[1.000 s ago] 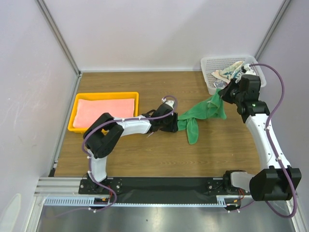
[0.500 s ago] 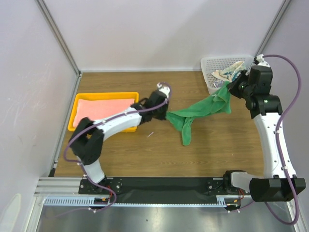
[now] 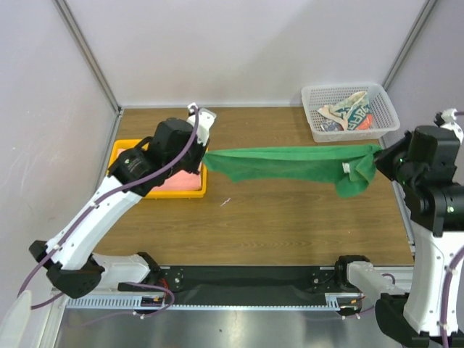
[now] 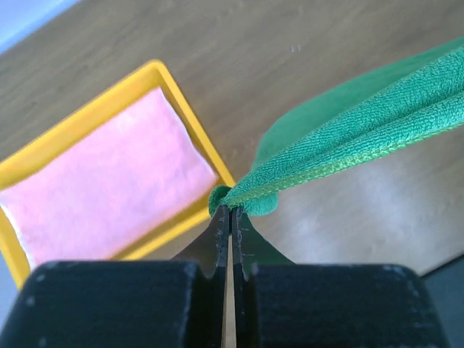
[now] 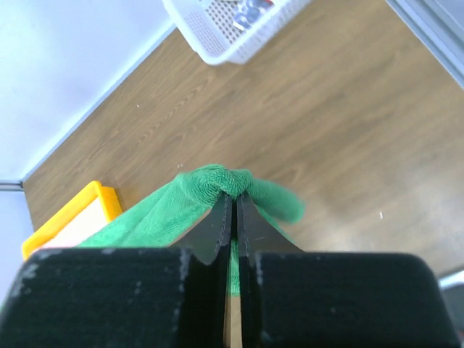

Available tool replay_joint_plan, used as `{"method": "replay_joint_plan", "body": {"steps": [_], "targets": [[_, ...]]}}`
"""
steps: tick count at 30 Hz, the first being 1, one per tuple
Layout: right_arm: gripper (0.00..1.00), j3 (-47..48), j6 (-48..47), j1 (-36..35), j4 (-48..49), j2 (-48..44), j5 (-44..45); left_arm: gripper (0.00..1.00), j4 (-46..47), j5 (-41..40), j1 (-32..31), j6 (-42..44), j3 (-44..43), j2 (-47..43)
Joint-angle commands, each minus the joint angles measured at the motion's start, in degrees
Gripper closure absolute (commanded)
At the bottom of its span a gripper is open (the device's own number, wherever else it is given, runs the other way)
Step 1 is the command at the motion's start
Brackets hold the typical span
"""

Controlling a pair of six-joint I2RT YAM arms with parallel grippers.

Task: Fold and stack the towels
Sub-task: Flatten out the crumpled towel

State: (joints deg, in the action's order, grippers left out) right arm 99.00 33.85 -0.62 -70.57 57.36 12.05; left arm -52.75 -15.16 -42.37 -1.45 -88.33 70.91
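Note:
The green towel (image 3: pixel 290 163) hangs stretched above the table between both arms. My left gripper (image 4: pixel 231 210) is shut on its left corner (image 4: pixel 239 197), above the tray's right edge. On its right end (image 5: pixel 217 181) my right gripper (image 5: pixel 233 197) is shut, with a bunched lump (image 3: pixel 355 177) hanging there. A salmon-pink towel (image 4: pixel 101 181) lies folded flat in the yellow tray (image 3: pixel 119 148). The white-and-teal patterned towel (image 3: pixel 348 112) sits crumpled in the white mesh basket (image 3: pixel 312 98).
The yellow tray (image 4: pixel 174 87) sits at the table's left, the mesh basket (image 5: pixel 217 40) at the back right corner. Walls close the left, back and right sides. Bare wooden table (image 3: pixel 290 225) lies below the towel.
Both arms have risen and pulled apart, lifting the green towel off the table and stretching it out straight. The left gripper closed on its corner and moved left above the tray.

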Motion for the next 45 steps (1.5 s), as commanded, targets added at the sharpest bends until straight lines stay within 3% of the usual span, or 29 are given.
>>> {"method": "replay_joint_plan", "body": {"steps": [1, 5, 10, 14, 21, 25, 30, 32, 36, 37, 39, 45], "targets": [[1.0, 1.0, 5.4, 0.2, -16.3, -0.4, 4.4, 1.0, -11.5, 1.9, 0.1, -0.3, -2.4, -1.4], [1.0, -9.6, 6.7, 0.2, -14.8, -3.7, 0.7, 1.0, -11.2, 8.5, 0.1, -1.6, 1.7, -1.5], [1.0, -29.9, 5.1, 0.2, 0.3, -5.6, -4.7, 1.0, -0.5, 10.2, 0.4, -4.7, 11.1, 4.0], [1.0, -37.1, 2.4, 0.3, 11.7, -2.7, -5.5, 1.0, 7.2, 8.7, 0.9, -7.5, 13.2, 12.2], [1.0, -45.8, -5.8, 5.1, 35.0, 7.4, -10.0, 1.0, 18.6, 6.1, 1.9, -5.1, 8.7, 29.3], [1.0, -46.9, -7.7, 11.2, 42.2, 15.5, -16.4, 1.0, 19.7, 2.9, 2.0, -2.2, 3.9, 37.8], [1.0, -43.0, -10.8, 13.9, 45.3, 23.4, -15.7, 1.0, 20.1, 1.8, 3.3, -1.3, -0.5, 43.0], [0.87, -39.2, -12.5, 14.1, 44.1, 27.3, -14.9, 1.0, 20.8, 2.3, 4.0, -1.3, -1.6, 44.1], [0.38, -30.6, -15.1, 14.2, 34.4, 32.2, -14.9, 1.0, 21.2, 3.2, 4.4, -0.1, -2.9, 45.0], [0.32, -29.5, -14.6, 14.1, 33.1, 32.0, -15.2, 1.0, 21.5, 4.2, 4.4, 0.0, -3.1, 45.0], [0.23, -27.4, -13.3, 14.1, 30.4, 29.7, -16.0, 1.0, 21.9, 5.0, 4.4, -0.1, -3.6, 45.5], [0.23, -33.5, -3.5, 9.8, 26.4, 18.6, -17.4, 1.0, 22.1, 7.1, 4.5, -0.7, -3.8, 46.0]]}}
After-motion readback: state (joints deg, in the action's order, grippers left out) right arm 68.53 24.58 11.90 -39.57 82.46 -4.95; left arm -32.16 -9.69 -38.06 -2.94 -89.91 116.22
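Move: Both hands hold the green towel's far edge stretched between them, roughly 45 cm apart and high above the table. The bare patch it is bound for lies about 25 cm to the left hand's right, level with it and some 30 cm below; the yellow tray's middle is 16 cm to that hand's left, 12 cm farther out and 28 cm below. From the right hand, the patch is 21 cm left, 5 cm ahead and 37 cm down; the white basket stands about 35 cm straight ahead, 33 cm lower. Both hands draw the stretched green towel back 3 cm or so, then sweep down and forward together to lay it on the bare table between tray and basket, the left sinking about 26 cm and drifting right, the right sinking some 31 cm, with both wrists tipping 20 to 30 degrees farther down. At the bottom the left fingers keep their pinch on the towel's far left corner just above the table, while the right fingers open wide, let go of the right end, and rise about 7 cm clear of it, still moving a little forward at first. ##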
